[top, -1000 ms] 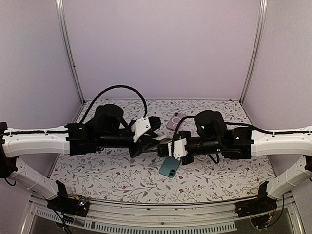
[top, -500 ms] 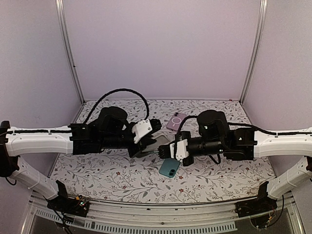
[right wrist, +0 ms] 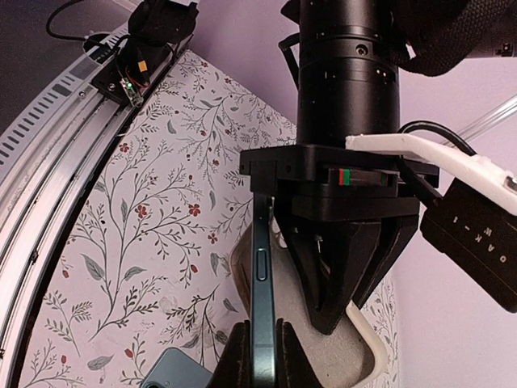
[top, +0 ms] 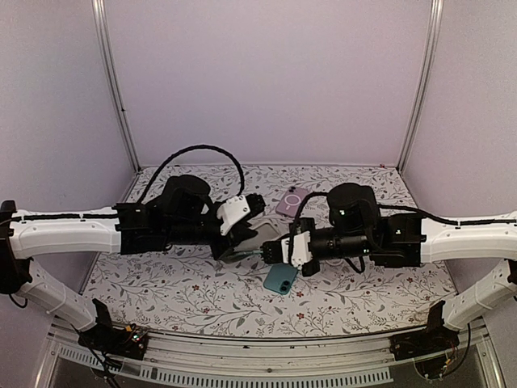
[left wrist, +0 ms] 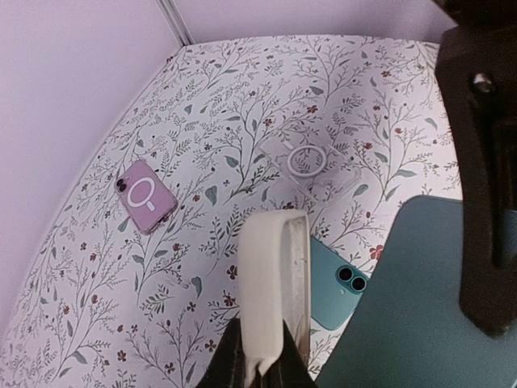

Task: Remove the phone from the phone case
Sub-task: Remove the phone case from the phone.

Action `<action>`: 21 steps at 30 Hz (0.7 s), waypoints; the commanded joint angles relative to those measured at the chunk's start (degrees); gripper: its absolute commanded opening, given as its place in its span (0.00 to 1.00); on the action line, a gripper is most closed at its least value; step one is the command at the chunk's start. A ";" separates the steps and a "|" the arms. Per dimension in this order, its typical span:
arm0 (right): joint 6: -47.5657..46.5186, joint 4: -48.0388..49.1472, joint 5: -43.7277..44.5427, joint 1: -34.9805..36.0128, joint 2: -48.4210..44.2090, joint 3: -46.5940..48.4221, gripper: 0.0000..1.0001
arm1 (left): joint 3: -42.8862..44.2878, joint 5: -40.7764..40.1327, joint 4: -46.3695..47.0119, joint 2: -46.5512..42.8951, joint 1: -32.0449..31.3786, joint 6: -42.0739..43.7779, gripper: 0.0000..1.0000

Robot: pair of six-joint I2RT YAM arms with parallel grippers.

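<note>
My left gripper point(left wrist: 260, 356) is shut on the rim of a cream phone case point(left wrist: 275, 275), held on edge above the table. The right gripper point(right wrist: 262, 347) is shut on the thin edge of a dark teal phone point(right wrist: 262, 267). In the right wrist view the case's beige inside point(right wrist: 323, 347) lies open just right of the phone, with the left gripper's black fingers point(right wrist: 347, 267) pinching its far rim. In the left wrist view the phone's flat face point(left wrist: 404, 315) stands apart from the case. From above, the two grippers meet at mid-table around the case point(top: 260, 237).
A teal phone with two lenses point(left wrist: 343, 284) lies on the floral table below the held pieces, also seen from above point(top: 280, 279). Farther back lie a clear case with a ring point(left wrist: 311, 166) and a purple case point(top: 292, 200). Side walls stand on both sides.
My left gripper has shut on the case rim and shifted slightly toward the right arm. The right gripper kept its hold on the phone and moved little.
</note>
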 commanded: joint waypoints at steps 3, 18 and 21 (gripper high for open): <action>1.92 6.44 -1.79 -0.04 -3.84 -1.66 0.00 | 2.92 2.38 -2.29 0.20 5.87 -3.66 0.00; 6.25 16.37 -2.13 -0.05 -9.73 -11.16 0.00 | -2.91 12.44 -9.07 -4.20 29.68 -29.59 0.00; 9.36 19.98 -2.05 -0.04 -9.06 -12.63 0.00 | -8.14 14.22 -8.95 -7.73 37.48 -34.61 0.00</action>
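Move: The pale case is still pinched in my left fingers. The phone, already free and held out by my right hand, has its middle about 5 cm back and 2 cm right of my left hand, near its height; from my right hand it is roughly 6 cm left and 1 forward. A teal phone lies some 6 cm back and 10 right of my left hand, the pink phone about 23 ahead and 15 right, both about 20 below. I carry the case away from the phone with my left hand, about 15 cm left and 11 cm forward over open table, gathering speed and sinking a little at the end; the wrist swings some 35 degrees counter-clockwise and the fingers tip down. My right hand keeps its grip on the phone and eases some 3 cm right and back. Neither hand opens. ##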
